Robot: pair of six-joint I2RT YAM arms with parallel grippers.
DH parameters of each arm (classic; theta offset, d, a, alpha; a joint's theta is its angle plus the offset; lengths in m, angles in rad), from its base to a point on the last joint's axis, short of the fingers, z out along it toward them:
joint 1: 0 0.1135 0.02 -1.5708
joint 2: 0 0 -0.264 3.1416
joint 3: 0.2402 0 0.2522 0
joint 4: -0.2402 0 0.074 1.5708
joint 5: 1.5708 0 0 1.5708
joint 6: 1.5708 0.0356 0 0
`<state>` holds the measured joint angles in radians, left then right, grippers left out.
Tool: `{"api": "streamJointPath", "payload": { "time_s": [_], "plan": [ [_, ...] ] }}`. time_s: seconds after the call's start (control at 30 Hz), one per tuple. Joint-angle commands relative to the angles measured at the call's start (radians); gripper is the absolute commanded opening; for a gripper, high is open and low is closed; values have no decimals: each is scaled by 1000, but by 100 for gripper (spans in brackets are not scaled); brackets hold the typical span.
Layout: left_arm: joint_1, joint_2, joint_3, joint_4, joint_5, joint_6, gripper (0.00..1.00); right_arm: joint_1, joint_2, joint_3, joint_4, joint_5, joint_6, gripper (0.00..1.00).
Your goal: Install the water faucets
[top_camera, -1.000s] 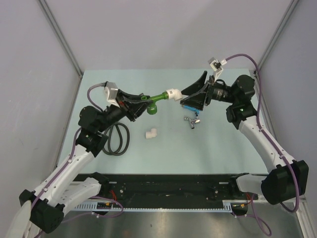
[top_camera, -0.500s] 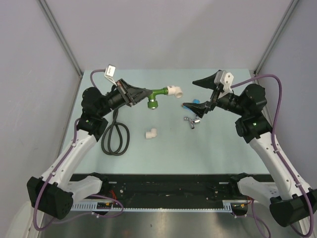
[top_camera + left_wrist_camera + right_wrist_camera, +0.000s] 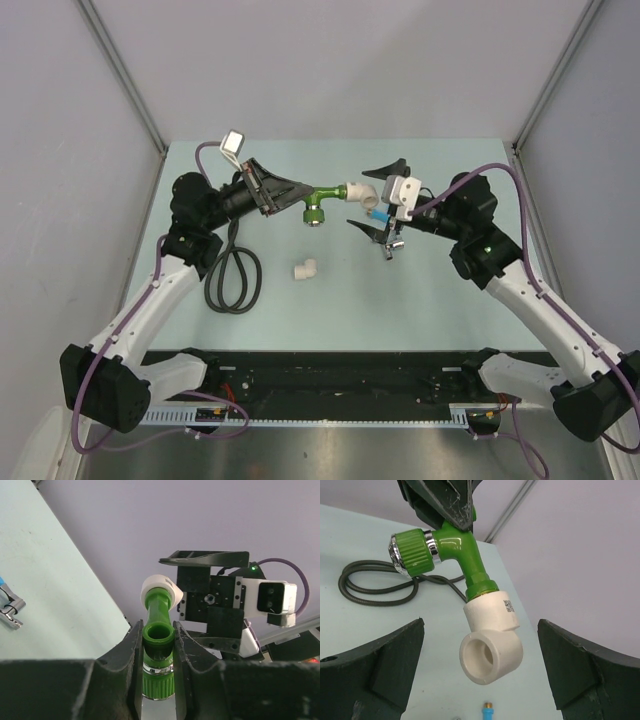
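Observation:
My left gripper (image 3: 298, 191) is shut on the green water faucet (image 3: 318, 197) and holds it in the air over the table's far middle. The jaws (image 3: 158, 632) press both sides of its body (image 3: 158, 639). A white elbow fitting (image 3: 357, 190) sits on the faucet's threaded end (image 3: 481, 585). My right gripper (image 3: 376, 196) stands open, its fingers wide apart on either side of the elbow (image 3: 492, 637) without touching it. The blue-handled chrome faucet (image 3: 388, 242) lies on the table under the right gripper, partly hidden.
A second white elbow (image 3: 306, 268) lies loose on the table in front of the faucet. A coiled black hose (image 3: 232, 275) lies by the left arm. A black rail (image 3: 340, 375) runs along the near edge, and grey walls enclose the table.
The right gripper drew back to the right, turned its wrist, and came in again around the white elbow. The left gripper kept its hold on the green faucet and shifted slightly.

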<state>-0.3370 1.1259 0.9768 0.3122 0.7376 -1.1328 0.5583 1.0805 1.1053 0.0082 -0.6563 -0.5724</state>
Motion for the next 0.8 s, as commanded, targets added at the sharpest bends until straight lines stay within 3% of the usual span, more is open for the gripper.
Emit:
{"api": "streamJointPath", "payload": {
  "time_s": [0.0,0.13,0.23,0.33,0.43,0.47,0.57,0.77],
  "plan": [
    [7,-11,54,97,29,-64,0,37,19,14,-4,79,-104,100],
    [7,-6,57,102,40,-70,0,55,32,14,-4,96,-121,96],
    [7,2,63,105,55,-70,0,63,42,16,3,89,-110,88],
    [7,8,66,110,66,-76,0,69,50,19,-1,87,-90,71],
    [7,11,68,110,74,-73,0,72,53,24,-4,78,-66,48],
    [7,12,71,108,74,-71,0,72,49,24,-4,78,-58,30],
    [9,18,79,107,85,-59,0,74,44,25,-2,67,-31,3],
    [7,-8,91,99,68,120,0,55,47,41,42,-29,150,0]
  ]
}}
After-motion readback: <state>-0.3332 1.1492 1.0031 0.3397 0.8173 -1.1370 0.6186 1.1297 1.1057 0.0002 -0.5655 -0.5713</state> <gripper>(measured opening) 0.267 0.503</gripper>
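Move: The white elbow on the end of the green faucet sits just off the right hand's open fingers, about 2 cm to its left, 1 cm ahead and 2 cm below. The faucet's green body is some 7 cm to that hand's left, about level ahead and in height; the blue faucet lies on the table roughly 5 cm ahead, 6 cm to the right and 32 cm below. From the left hand, which holds the faucet, the elbow is about 9 cm to the right, 1 cm back and near level. The right hand, fingers wide open and pointing left, eases down and to its left by about 2.5 cm in all, slightly forward too, until its fingers straddle the white elbow; from midway through that reach they close to about half open, pinching the elbow from both sides as the gripper's effort rises. The left hand keeps its grip on the green faucet, drifting back under 1 cm and turning a few degrees clockwise to hold it out to the closing fingers. ##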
